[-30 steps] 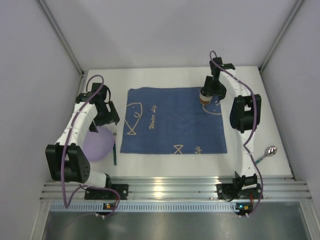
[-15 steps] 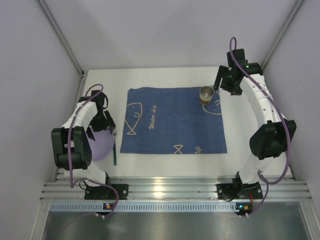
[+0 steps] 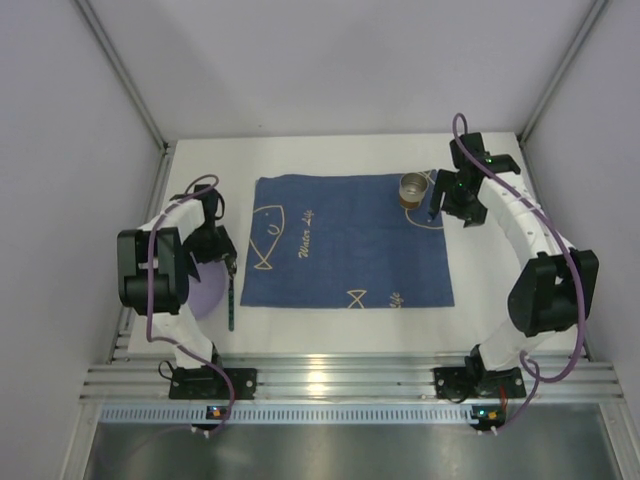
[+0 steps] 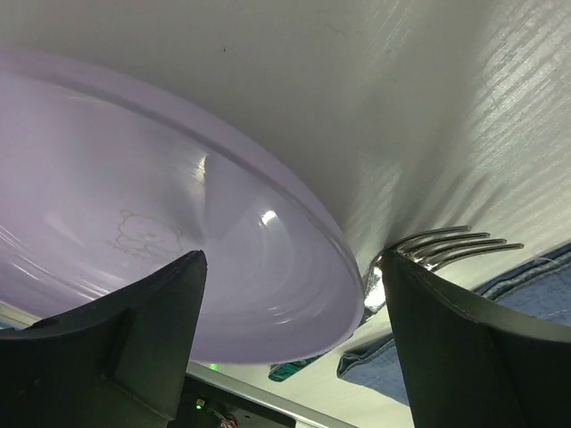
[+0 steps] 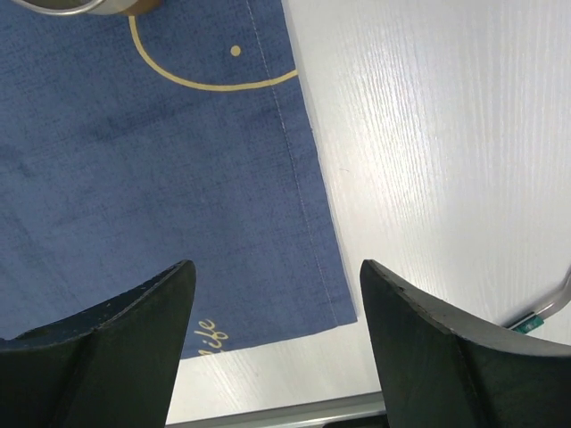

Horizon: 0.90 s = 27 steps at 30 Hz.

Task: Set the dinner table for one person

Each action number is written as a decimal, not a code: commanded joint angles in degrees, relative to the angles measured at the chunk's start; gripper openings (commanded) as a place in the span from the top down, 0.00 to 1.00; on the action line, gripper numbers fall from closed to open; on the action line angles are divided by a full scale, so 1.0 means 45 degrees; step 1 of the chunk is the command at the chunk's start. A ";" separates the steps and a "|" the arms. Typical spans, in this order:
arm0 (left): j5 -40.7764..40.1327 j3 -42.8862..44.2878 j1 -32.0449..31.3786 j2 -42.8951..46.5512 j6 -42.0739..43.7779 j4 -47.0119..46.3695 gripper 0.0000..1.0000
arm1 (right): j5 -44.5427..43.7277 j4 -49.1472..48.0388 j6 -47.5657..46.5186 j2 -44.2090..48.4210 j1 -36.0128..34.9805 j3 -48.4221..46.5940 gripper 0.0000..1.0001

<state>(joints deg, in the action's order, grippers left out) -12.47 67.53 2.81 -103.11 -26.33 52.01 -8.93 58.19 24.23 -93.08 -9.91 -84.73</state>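
Observation:
The white dinner table (image 3: 330, 325) carries a dark blue cloth (image 3: 345, 240) with pale fish drawings. A metal cup (image 3: 412, 188) stands on the cloth's far right corner. My right gripper (image 3: 448, 200) is open and empty just right of the cup, above the cloth's right edge (image 5: 308, 205). A lavender plate (image 3: 207, 296) lies left of the cloth, partly under my left arm. My left gripper (image 3: 217, 250) is open, and its fingers straddle the plate's rim (image 4: 294, 232). A fork (image 3: 230, 295) lies between plate and cloth, its tines (image 4: 455, 242) beside the right finger.
A spoon handle with a green tip (image 5: 544, 310) lies on the table right of the cloth; the right arm hides it in the top view. The cloth's near left corner (image 4: 500, 343) lies close to the fork. Grey walls enclose the table on three sides.
My right gripper let go of the cup, left it standing on the cloth and drew off to its right. My left gripper moved nearer, down to the plate's rim and the fork.

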 commanded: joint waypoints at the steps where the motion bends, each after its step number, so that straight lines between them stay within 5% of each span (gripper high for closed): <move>1: -0.0217 0.0267 -0.0038 0.0178 0.0108 -0.0269 0.16 | 0.0031 -0.0666 0.0182 0.0957 -0.0102 -0.0097 0.25; 7: -0.0412 0.0365 -0.0019 0.0571 0.0147 -0.0171 0.17 | 0.0226 -0.0725 0.0319 0.0841 -0.0122 -0.0214 0.27; 14: -0.0685 0.0150 -0.0038 -0.0562 0.0050 -0.0132 0.62 | 0.0441 -0.0706 0.0339 0.0528 -0.0199 -0.0624 0.28; 18: -0.0648 0.0384 -0.0019 -0.0876 0.0049 0.0024 1.00 | 0.0441 -0.0569 0.0300 0.0430 -0.0297 -0.0936 0.28; 23: -0.1212 0.2096 -0.1322 -0.0096 -0.0397 0.1038 1.00 | 0.0325 -0.0315 0.0163 0.0508 -0.0336 -0.1152 0.28; 27: -0.2033 0.5007 -0.4986 -0.0539 -0.1277 0.2697 1.00 | -0.0474 -0.0004 -0.0071 0.0781 -0.0239 -0.1229 0.28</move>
<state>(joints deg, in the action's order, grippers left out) -19.92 80.53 -8.10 -105.93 -28.86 60.40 -7.90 57.17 24.99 -91.57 -10.72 -87.53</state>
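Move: The plate's front-right rim already stands between the left hand's open fingers; its middle is about 6 cm back and 4 cm left, roughly 1 cm lower. Just outside the right finger lies the fork, its middle some 7 cm back and 4 cm right. The placemat's middle is about 30 cm right and 5 cm ahead, a little below. From the right hand, the plate is some 55 cm left, 14 cm back and 14 cm down. Pinching the plate's rim, the left hand shuts its fingers almost fully while barely shifting, then keeps that hold and lifts about 4 cm, swinging late and fast some 4 cm forward and 4 cm right towards the placemat, with a slight roll and clockwise turn. The right hand, open and empty, rises about 2.5 cm beside the cup. ##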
